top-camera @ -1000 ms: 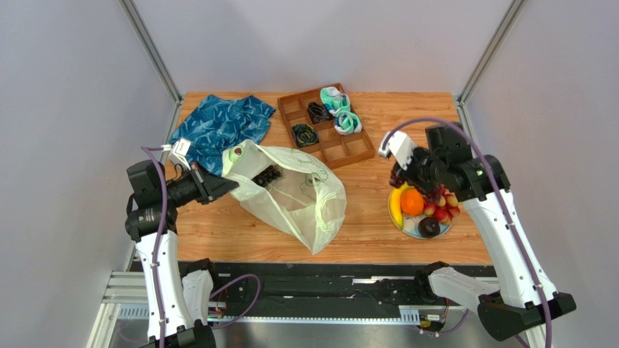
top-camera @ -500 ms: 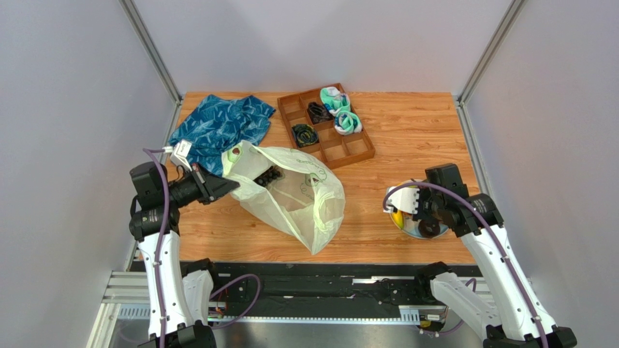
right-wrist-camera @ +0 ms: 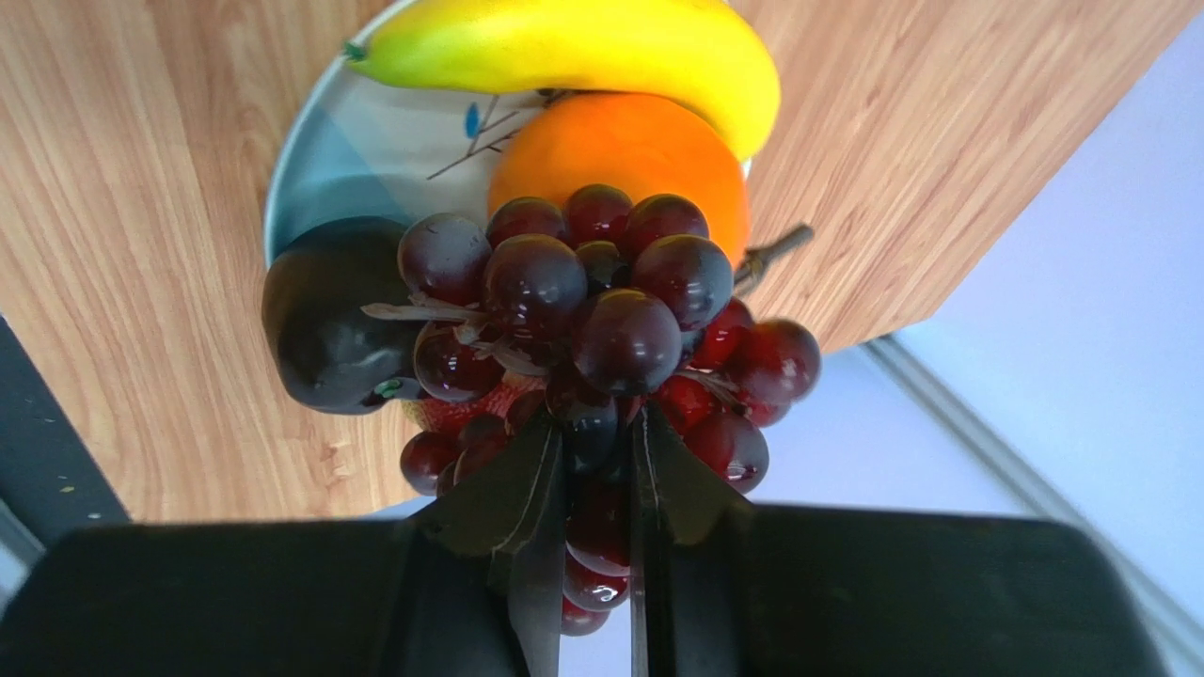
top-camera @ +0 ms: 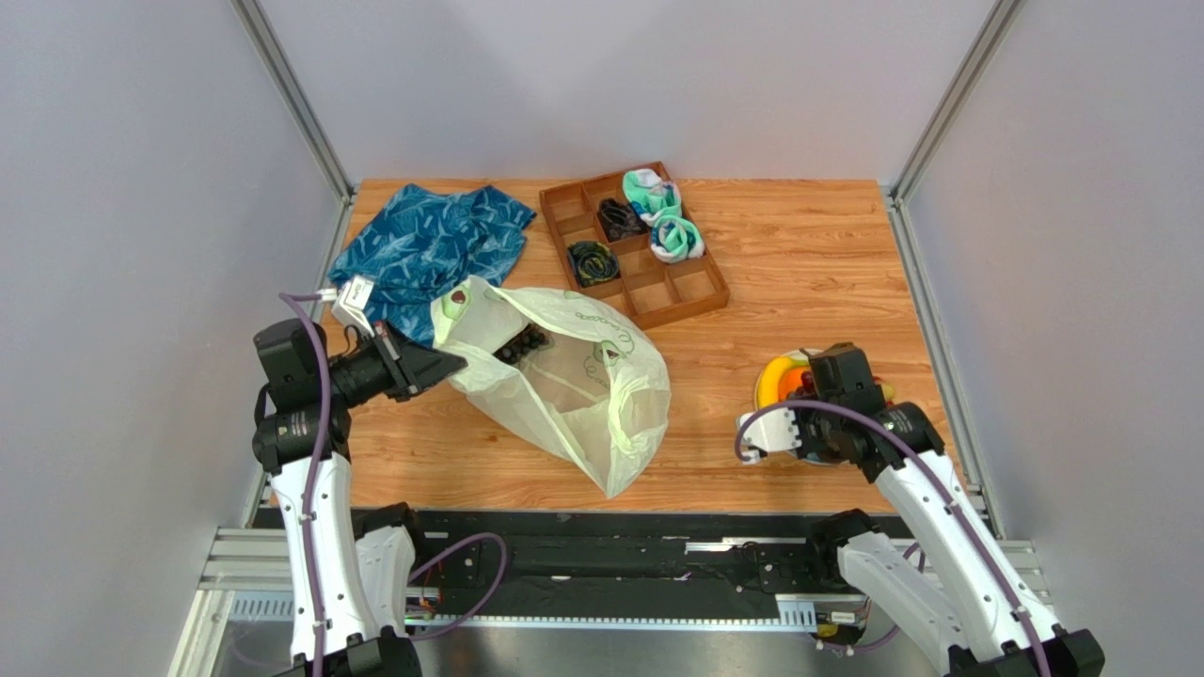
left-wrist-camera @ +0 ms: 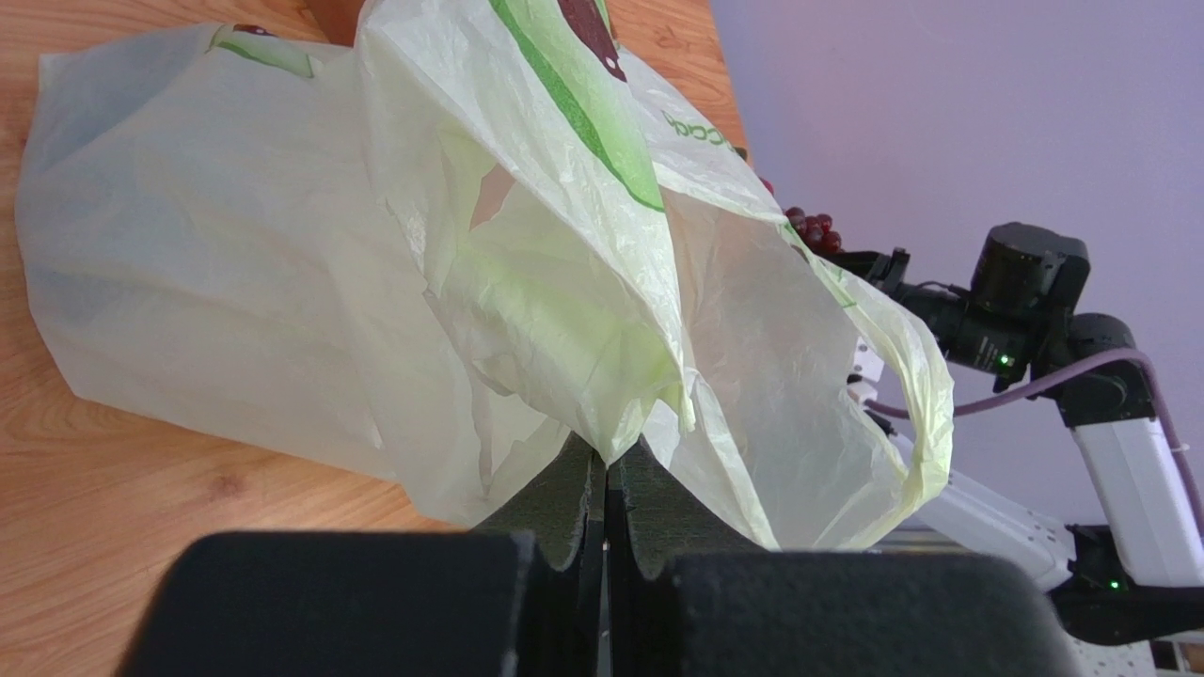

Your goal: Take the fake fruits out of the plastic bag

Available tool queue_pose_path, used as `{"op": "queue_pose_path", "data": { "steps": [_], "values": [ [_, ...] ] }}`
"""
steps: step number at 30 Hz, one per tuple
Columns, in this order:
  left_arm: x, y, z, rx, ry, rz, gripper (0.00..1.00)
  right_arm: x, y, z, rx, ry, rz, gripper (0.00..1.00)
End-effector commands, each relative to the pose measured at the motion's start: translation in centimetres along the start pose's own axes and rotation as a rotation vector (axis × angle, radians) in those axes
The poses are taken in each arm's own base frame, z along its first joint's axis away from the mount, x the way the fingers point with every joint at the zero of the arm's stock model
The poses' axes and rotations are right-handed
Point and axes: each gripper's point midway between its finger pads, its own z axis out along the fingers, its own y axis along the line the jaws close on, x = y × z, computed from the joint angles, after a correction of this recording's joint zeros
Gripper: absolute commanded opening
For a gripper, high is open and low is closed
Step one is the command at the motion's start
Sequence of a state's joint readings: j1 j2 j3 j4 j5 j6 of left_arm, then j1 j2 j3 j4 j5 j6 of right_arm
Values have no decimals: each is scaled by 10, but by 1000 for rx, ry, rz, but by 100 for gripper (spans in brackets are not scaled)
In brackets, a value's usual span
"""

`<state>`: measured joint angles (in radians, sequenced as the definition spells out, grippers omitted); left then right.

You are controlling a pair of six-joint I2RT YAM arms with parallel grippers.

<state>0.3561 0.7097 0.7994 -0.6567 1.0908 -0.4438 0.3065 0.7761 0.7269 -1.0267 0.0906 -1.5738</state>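
The plastic bag lies crumpled at mid-table, its mouth facing up. My left gripper is shut on a fold of the bag's rim, holding it up. Something dark and lumpy shows inside the mouth. At the right, my right gripper is shut on a dark purple grape bunch and holds it just over the plate. On that plate lie the banana, orange, dark round fruit and red grapes. From above, the right gripper covers most of the plate, with the banana peeking out.
A wooden compartment tray at the back holds teal-white socks and black cords. A blue patterned cloth lies at the back left. The plate sits near the table's front right corner.
My right arm has swung down and toward the near edge, lowering the dark grape bunch onto the plate's fruits. The left gripper and the bag have stayed put.
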Motion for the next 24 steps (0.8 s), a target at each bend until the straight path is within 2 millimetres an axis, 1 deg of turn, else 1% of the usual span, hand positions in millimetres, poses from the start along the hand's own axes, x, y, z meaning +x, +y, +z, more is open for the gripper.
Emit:
{"op": "queue_pose_path", "data": {
  "steps": [1, 2, 4, 5, 6, 8, 9, 11, 13, 16, 20, 21, 22, 24],
  "values": [
    [-3, -5, -4, -3, -18, 38, 0, -5, -9, 2, 100, -17, -173, 6],
    [-2, -5, -4, -5, -18, 40, 0, -6, -8, 1, 111, -24, -182, 8],
    [-3, -6, -4, -5, -21, 44, 0, -10, -5, 0, 131, -44, -200, 18],
    [-3, -6, -5, -4, -23, 49, 0, -11, 0, 2, 127, -48, -205, 21],
    [-3, -7, -5, -5, -23, 50, 0, -12, 0, 2, 140, -52, -213, 27],
    [-3, -7, -5, -4, -24, 52, 0, -13, 4, 5, 139, -57, -215, 36],
    [-3, -8, -5, -5, -23, 50, 0, -13, 4, 5, 142, -57, -216, 45],
    [-2, -8, -6, -6, -22, 47, 0, -13, 2, 4, 156, -59, -212, 51],
    [-1, -9, -6, -5, -21, 47, 0, -13, 0, 2, 158, -59, -193, 61],
    [-1, -9, -6, -5, -22, 50, 0, -11, -4, 0, 159, -52, -178, 67],
    [0, -11, -7, 0, -22, 55, 0, -12, -13, -8, 164, -60, -138, 70],
    [1, -11, -7, 1, -20, 53, 0, -13, -13, -10, 155, -69, -136, 70],
    [1, -12, -7, 4, -19, 56, 0, -12, -11, -20, 128, -72, -138, 71],
    [2, -12, -8, 3, -18, 56, 0, -20, -5, -24, 70, -123, -136, 72]
  ]
}}
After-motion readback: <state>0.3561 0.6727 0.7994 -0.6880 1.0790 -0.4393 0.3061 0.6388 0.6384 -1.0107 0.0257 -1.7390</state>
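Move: The plate for the grapes you hold has its middle about 3 cm left of the right hand, level fore and aft, some 9 cm below. On it the orange lies about 3 cm ahead and 5 cm left, the banana 3 cm ahead and 10 cm left, and the dark round fruit about 5 cm back and 1 cm left. From the left hand the plate is roughly 57 cm right and 5 cm back, far below. Settle the grape bunch onto the fruit on the plate: lower the right gripper about 1.5 cm while easing back a little over 1 cm and turning it some 10 degrees counter-clockwise. Then spread the fingers wide to let go of the bunch, and begin to rise. Keep the left gripper shut on the bag's rim, holding the mouth open. ##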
